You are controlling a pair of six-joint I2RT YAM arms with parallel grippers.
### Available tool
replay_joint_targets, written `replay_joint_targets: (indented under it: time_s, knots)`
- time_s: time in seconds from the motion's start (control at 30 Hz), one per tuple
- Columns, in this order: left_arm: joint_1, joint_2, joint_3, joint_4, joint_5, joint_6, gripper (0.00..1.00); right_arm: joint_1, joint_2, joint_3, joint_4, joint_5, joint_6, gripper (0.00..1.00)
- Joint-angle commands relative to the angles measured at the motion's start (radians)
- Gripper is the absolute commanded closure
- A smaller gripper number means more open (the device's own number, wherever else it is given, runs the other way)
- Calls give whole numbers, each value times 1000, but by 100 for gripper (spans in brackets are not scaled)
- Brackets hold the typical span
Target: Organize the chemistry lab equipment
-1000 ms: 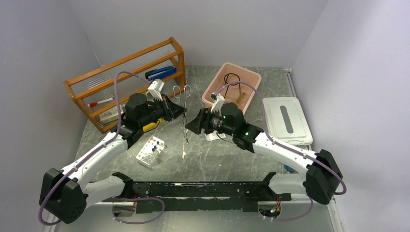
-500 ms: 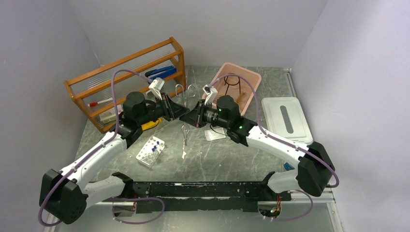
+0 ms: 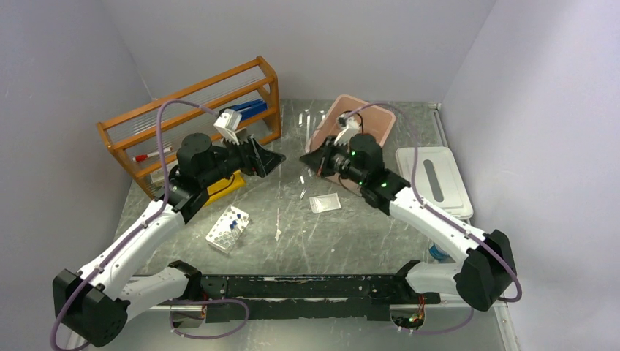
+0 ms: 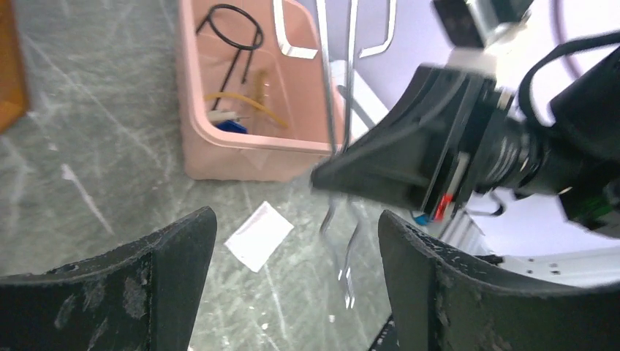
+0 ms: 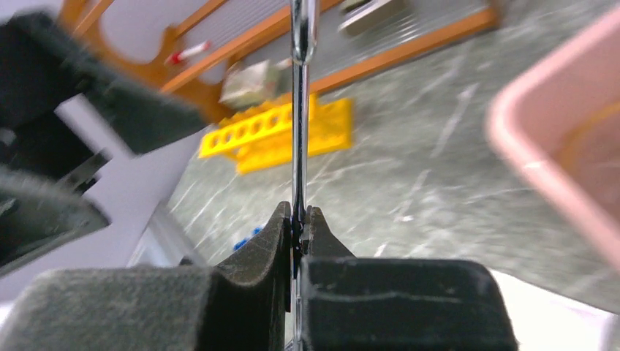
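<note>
My right gripper (image 3: 308, 160) (image 5: 298, 219) is shut on the metal tongs (image 3: 303, 189) (image 5: 298, 110), gripping their thin shafts near the middle. They hang upright above the table, handles up and tips (image 4: 347, 281) down, in front of the pink bin (image 3: 385, 117). A short way to the left of the tongs, my left gripper (image 3: 275, 157) (image 4: 296, 219) stands open and holds nothing. Inside the bin lie the black wire ring tripod (image 4: 234, 29), the amber tube (image 4: 241, 102) and a blue piece (image 4: 232, 126). On the table under the tongs rests a white mesh square (image 3: 324, 202) (image 4: 258, 235).
The orange wooden shelf (image 3: 190, 95) stands at the back left, with a yellow rack (image 3: 223, 186) in front of it. A white rack of blue-capped vials (image 3: 228, 227) sits near the left arm. A white lidded tray (image 3: 433, 181) lies at the right.
The tongs passed from my left gripper to my right. The right closed on them and carried them toward the pink bin; the left opened and rose a little.
</note>
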Motion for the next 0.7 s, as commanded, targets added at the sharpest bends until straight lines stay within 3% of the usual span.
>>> replay_joint_targets:
  time_s: [0.0, 0.17, 0.27, 0.67]
  knots:
    - [4, -37, 29, -89, -112, 143, 15, -110, -27, 124, -193, 192, -85, 100]
    - [4, -61, 3, -130, -166, 196, 16, -241, 53, 256, -417, 434, -72, 100]
    - [4, -72, -6, -128, -144, 200, 17, -301, 125, 313, -494, 501, -58, 100]
    - [4, -95, -16, -130, -147, 188, 18, -393, 378, 412, -507, 523, -128, 100]
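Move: The metal tongs already hang in the right hand's shut fingers. The pink bin they are taken to has its middle about 23 cm ahead of that hand, 17 cm to its right and 20 cm below. The ring stand in the bin sits some 4 cm beyond the bin's middle. The white packet lies 2 cm ahead of the hand, 8 cm right and 25 cm below. From the open left hand, the bin is about 23 cm ahead, 24 cm right and 24 cm lower. The metal tongs are swept by the right hand about 25 cm right and forward, from between the arms to over the pink bin. The hand rises slightly and then sinks about 10 cm as it slows over the bin's nearer part. The wrist swings some 45 degrees clockwise and tips down, with the fingers keeping their pinch. The empty left hand, still open, backs off about 3 cm to the left. ##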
